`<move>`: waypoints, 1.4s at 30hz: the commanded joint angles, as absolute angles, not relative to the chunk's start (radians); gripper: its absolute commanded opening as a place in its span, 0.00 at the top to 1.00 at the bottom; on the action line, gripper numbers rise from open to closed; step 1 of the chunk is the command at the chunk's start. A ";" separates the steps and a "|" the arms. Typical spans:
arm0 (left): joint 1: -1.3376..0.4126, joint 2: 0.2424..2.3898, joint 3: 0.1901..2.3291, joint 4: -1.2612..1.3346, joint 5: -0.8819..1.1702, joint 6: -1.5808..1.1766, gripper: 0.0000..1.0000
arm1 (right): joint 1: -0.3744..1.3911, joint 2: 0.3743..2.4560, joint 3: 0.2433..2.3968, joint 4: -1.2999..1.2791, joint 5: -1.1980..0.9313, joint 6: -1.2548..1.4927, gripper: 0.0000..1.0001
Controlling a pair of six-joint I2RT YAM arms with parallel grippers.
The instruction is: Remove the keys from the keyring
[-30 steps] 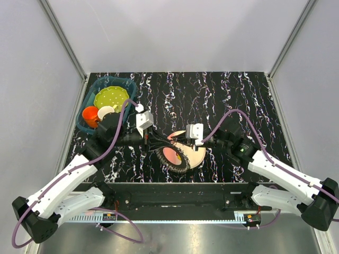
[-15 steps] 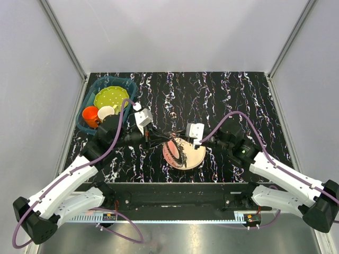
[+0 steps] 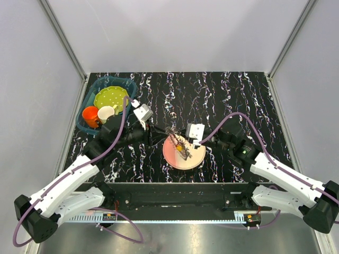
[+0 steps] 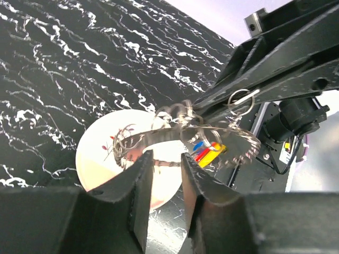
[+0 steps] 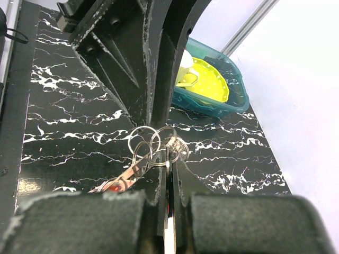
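Observation:
The keyring (image 4: 159, 136), a spiky dark-silver band, runs across my left gripper's (image 4: 165, 161) fingertips; the jaws are parted, above the pink plate (image 4: 100, 159). Keys with red, blue and yellow heads (image 4: 208, 153) hang from it. From above, the left gripper (image 3: 160, 136) and right gripper (image 3: 177, 139) meet over the plate (image 3: 195, 156), with the keys (image 3: 180, 147) hanging below them. My right gripper (image 5: 168, 153) is shut on a thin key held edge-on, with small split rings (image 5: 151, 145) at its tips. A red-headed key (image 5: 114, 184) hangs to the left.
A teal bin (image 3: 94, 90) at the back left holds a yellow plate (image 3: 110, 97), an orange cup (image 3: 90, 115) and a white cup (image 3: 106, 112). The bin also shows in the right wrist view (image 5: 235, 98). Grey walls enclose the black marbled table (image 3: 238, 100).
The keyring hung as a dark loop over the plate's front-left edge; it now hangs from the grippers across the plate's middle. The left gripper has shifted slightly back.

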State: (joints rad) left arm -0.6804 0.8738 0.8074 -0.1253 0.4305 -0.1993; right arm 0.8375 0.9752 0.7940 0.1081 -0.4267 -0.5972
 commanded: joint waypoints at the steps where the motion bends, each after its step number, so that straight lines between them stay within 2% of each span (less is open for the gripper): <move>1: -0.675 0.845 0.822 -0.144 0.385 -0.181 0.58 | 0.838 0.954 0.822 0.209 -0.393 -0.588 1.00; 4: -0.675 0.810 0.822 -0.137 0.420 -0.149 0.51 | 0.836 0.957 0.825 0.204 -0.402 -0.574 1.00; 7: -0.675 0.793 0.828 -0.121 0.503 -0.120 0.49 | 0.836 0.956 0.824 0.204 -0.410 -0.568 1.00; 17: -0.693 0.868 0.925 -0.106 0.698 -0.127 0.55 | 0.836 0.965 0.831 0.204 -0.417 -0.568 1.00; 31: -0.723 0.968 0.974 -0.080 0.667 -0.069 0.51 | 0.836 0.957 0.819 0.199 -0.449 -0.563 1.00; 42: -0.724 1.011 0.986 -0.074 0.726 -0.054 0.53 | 0.836 0.951 0.819 0.196 -0.453 -0.564 1.00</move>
State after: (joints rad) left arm -0.7181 1.0058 0.9470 -0.1322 0.6678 -0.0769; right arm 0.8375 0.9752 0.7940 0.1097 -0.4366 -0.5743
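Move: The small loops at the right fingertips, my left hand's goal, lie about 5 cm to its right, 2 cm back and 2 cm higher. From my left hand, the large ring hangs about 4 cm right, 3 cm back and 4 cm lower, with the coloured keys about 5 cm right, 4 cm back and 5 cm lower; the plate's middle is 8 cm right, nearly level forward, some 20 cm down. For my right hand, the loops are at its fingertips, about 1 cm left. I spread my left fingers from slightly open to about half, backing off some 4 cm and rising about 3 cm while the hand swings roughly 15 degrees clockwise. Then I ease it right towards the small loops, ending about 3.5 cm right of my start, and bring it a little forward again, still open, fingertips either side of the loops. My right hand stays put and keeps its pinch on the bunch. ##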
